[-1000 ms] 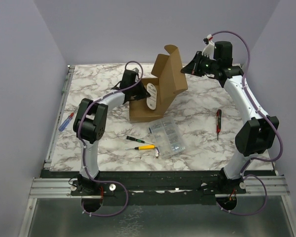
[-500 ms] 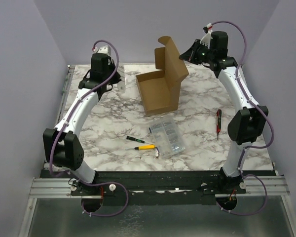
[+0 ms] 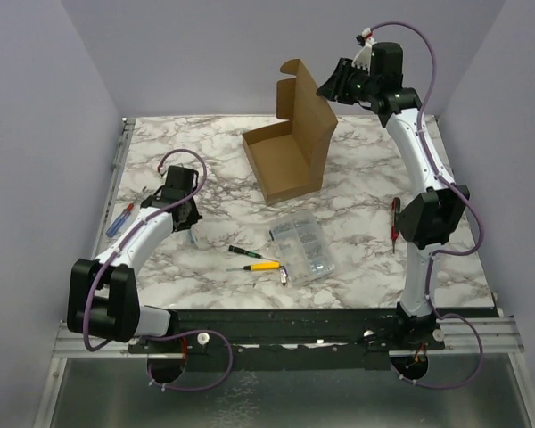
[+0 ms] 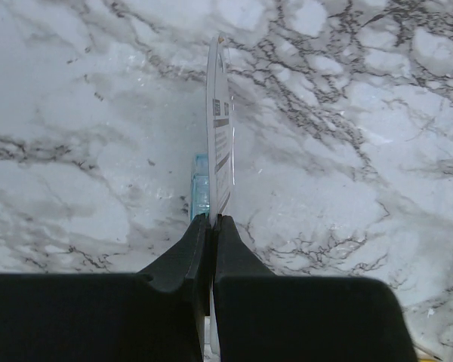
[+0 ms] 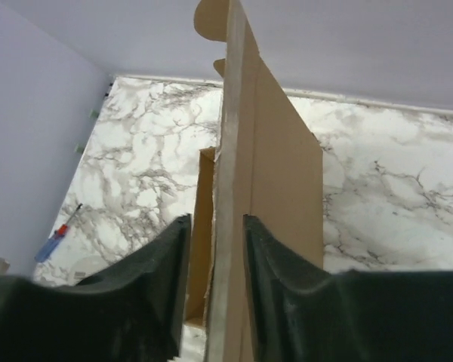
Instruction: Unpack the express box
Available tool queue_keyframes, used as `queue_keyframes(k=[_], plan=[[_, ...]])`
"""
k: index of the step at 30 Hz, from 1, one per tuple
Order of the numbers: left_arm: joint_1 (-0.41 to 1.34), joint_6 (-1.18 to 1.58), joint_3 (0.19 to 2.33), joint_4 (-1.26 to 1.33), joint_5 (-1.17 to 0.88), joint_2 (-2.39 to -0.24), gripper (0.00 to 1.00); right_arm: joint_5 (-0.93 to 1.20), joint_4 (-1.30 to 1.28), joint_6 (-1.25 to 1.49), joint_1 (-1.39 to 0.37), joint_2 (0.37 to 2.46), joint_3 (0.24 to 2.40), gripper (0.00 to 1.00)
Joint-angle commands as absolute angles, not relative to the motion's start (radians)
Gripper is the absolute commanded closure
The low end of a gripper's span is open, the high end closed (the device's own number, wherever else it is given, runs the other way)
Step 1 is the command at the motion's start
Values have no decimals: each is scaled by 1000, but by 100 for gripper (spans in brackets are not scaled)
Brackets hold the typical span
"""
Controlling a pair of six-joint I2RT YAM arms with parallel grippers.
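Observation:
The express box, plain brown cardboard, stands open at the back middle of the table with its lid raised upright; its inside looks empty. My right gripper is up at the lid's top edge, open, and its fingers straddle the lid's edge with a gap on the left side in the right wrist view. My left gripper is low over the table's left part. It is shut on a thin white labelled card with a pale blue piece on its back, seen edge-on.
A clear compartment case lies in front of the box. Beside it are a yellow-handled screwdriver and a black-and-green one. A red screwdriver lies at the right, and a red-and-blue one by the left edge.
My left arm carried the white card out of the box and down to the table's left part. My right gripper rose with the lid, and its jaws have opened.

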State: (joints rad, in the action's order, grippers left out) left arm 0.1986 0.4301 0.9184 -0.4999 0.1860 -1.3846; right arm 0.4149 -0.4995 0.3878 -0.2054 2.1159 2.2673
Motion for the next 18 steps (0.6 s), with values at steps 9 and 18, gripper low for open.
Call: queue_keyframes(k=[9, 18], plan=[[199, 652, 770, -479, 315, -1223, 72, 166, -813, 250, -216, 1934, 2330, 28], [198, 616, 852, -532, 401, -1083, 29, 188, -722, 287, -216, 1469, 1966, 20]])
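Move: Just under the left fingers, which hold the white tape package on edge, lies the landing spot, some 6 cm down and about 1 cm left. The express box is roughly 19 cm ahead and 26 cm right of that hand; the black screwdriver lies about 9 cm back and 14 cm right. From the right hand, the box lid's middle is about 2 cm ahead, 4 cm left and 13 cm below; the box itself is 12 cm left, 1 cm ahead and 27 cm down. Easing back and a little left by about 4 cm at nearly constant height, the left hand turns some 15 degrees counter-clockwise, then spreads its fingers and lets go of the package. The right hand, already part-open at the lid's edge, opens wide as it slips right, then pulls back about 13 cm and up 10 cm, away from the lid. ##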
